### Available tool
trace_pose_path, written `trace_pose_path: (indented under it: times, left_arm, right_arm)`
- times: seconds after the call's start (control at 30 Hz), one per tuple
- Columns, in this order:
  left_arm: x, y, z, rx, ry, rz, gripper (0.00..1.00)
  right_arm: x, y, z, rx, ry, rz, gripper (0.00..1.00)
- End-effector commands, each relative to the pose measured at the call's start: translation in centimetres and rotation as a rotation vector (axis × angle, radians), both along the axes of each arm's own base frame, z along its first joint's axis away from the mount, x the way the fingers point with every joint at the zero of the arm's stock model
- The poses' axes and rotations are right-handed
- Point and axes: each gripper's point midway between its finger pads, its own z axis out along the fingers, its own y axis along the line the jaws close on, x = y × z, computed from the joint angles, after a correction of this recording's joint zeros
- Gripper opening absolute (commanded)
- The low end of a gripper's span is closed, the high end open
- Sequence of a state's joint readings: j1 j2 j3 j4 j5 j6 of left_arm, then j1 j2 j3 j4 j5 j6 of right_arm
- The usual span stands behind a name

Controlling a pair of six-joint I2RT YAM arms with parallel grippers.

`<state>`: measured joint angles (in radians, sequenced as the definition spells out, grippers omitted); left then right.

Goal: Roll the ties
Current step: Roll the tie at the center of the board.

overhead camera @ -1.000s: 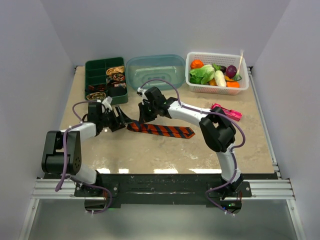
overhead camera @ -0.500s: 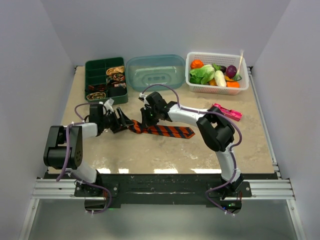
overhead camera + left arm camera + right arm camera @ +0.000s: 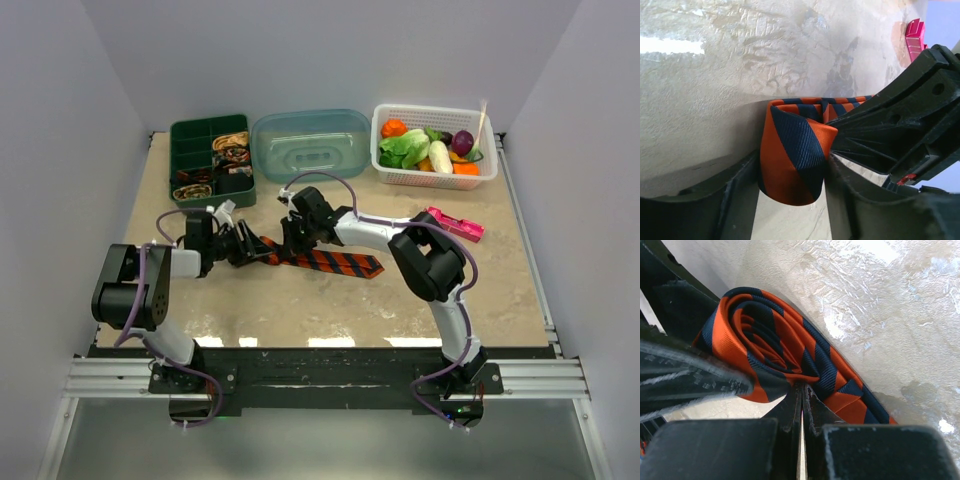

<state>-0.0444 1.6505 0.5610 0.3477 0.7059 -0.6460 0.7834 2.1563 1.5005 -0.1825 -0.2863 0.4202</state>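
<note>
The orange tie [image 3: 335,262] with dark diagonal stripes lies across the table's middle, its left end rolled into a coil [image 3: 760,340]. My left gripper [image 3: 250,247] comes in from the left. In the left wrist view the coil [image 3: 792,155] sits between its fingers [image 3: 737,200], which press on both sides of it. My right gripper [image 3: 290,238] reaches down onto the same coil from behind. In the right wrist view this gripper [image 3: 801,387] is shut, and the fabric bunches where its tips meet. Small patterned coiled ties [image 3: 232,147] sit in a green tray.
The green compartment tray [image 3: 190,135] stands at the back left, a clear teal tub [image 3: 310,140] beside it. A white basket [image 3: 380,125] of toy vegetables is at the back right. A pink flat gadget [image 3: 452,224] lies right of the right arm.
My left gripper has slid right onto the rolled end and narrowed its jaws around it. The right gripper has shifted slightly forward and stayed shut at the coil.
</note>
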Motion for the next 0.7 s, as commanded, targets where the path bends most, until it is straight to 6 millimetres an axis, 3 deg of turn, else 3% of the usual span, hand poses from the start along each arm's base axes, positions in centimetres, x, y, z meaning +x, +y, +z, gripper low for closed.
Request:
trace_pose_path:
  times: [0.0,0.2,0.4,0.67]
  left_arm:
    - [-0.8,-0.2,-0.8,0.003,0.011,-0.003,0.49]
    - [0.0,0.0,0.4,0.016,-0.028,0.015,0.35]
    - [0.1,-0.1,0.6,0.003,-0.021,0.020,0.32]
    - [0.4,-0.5,1.6,-0.045,-0.045,0.006,0.31]
  right_arm:
    - [0.0,0.0,-0.8,-0.003,0.004,0.001,0.00]
    - [0.4,0.6,0.2,0.017,-0.001,0.007,0.00]
    - [0.5,-0.1,1.3,-0.006,-0.025,-0.005,0.00]
    - [0.1,-3.0,-1.1,-0.136,-0.041,-0.019,0.00]
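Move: The rolled end of the tie lies between the left hand's open fingers, its middle about 1 cm to the right and 1 cm below. The tie's flat tail runs off to the right, its middle some 16 cm right of that hand and 2 cm back. The green divided box stands about 20 cm ahead and 11 cm to the left. From the right hand, whose shut tips are on the tie beside the roll, the roll is about 3 cm left and 1 cm below. Closing in place, the left fingers shut to about two thirds of their starting gap and pinch the tie roll from both sides, then keep squeezing it firmly while the hand barely sinks. The right hand stays with its shut fingertips on the tie just right of the roll, easing about half a centimetre to the right and down near the end. ##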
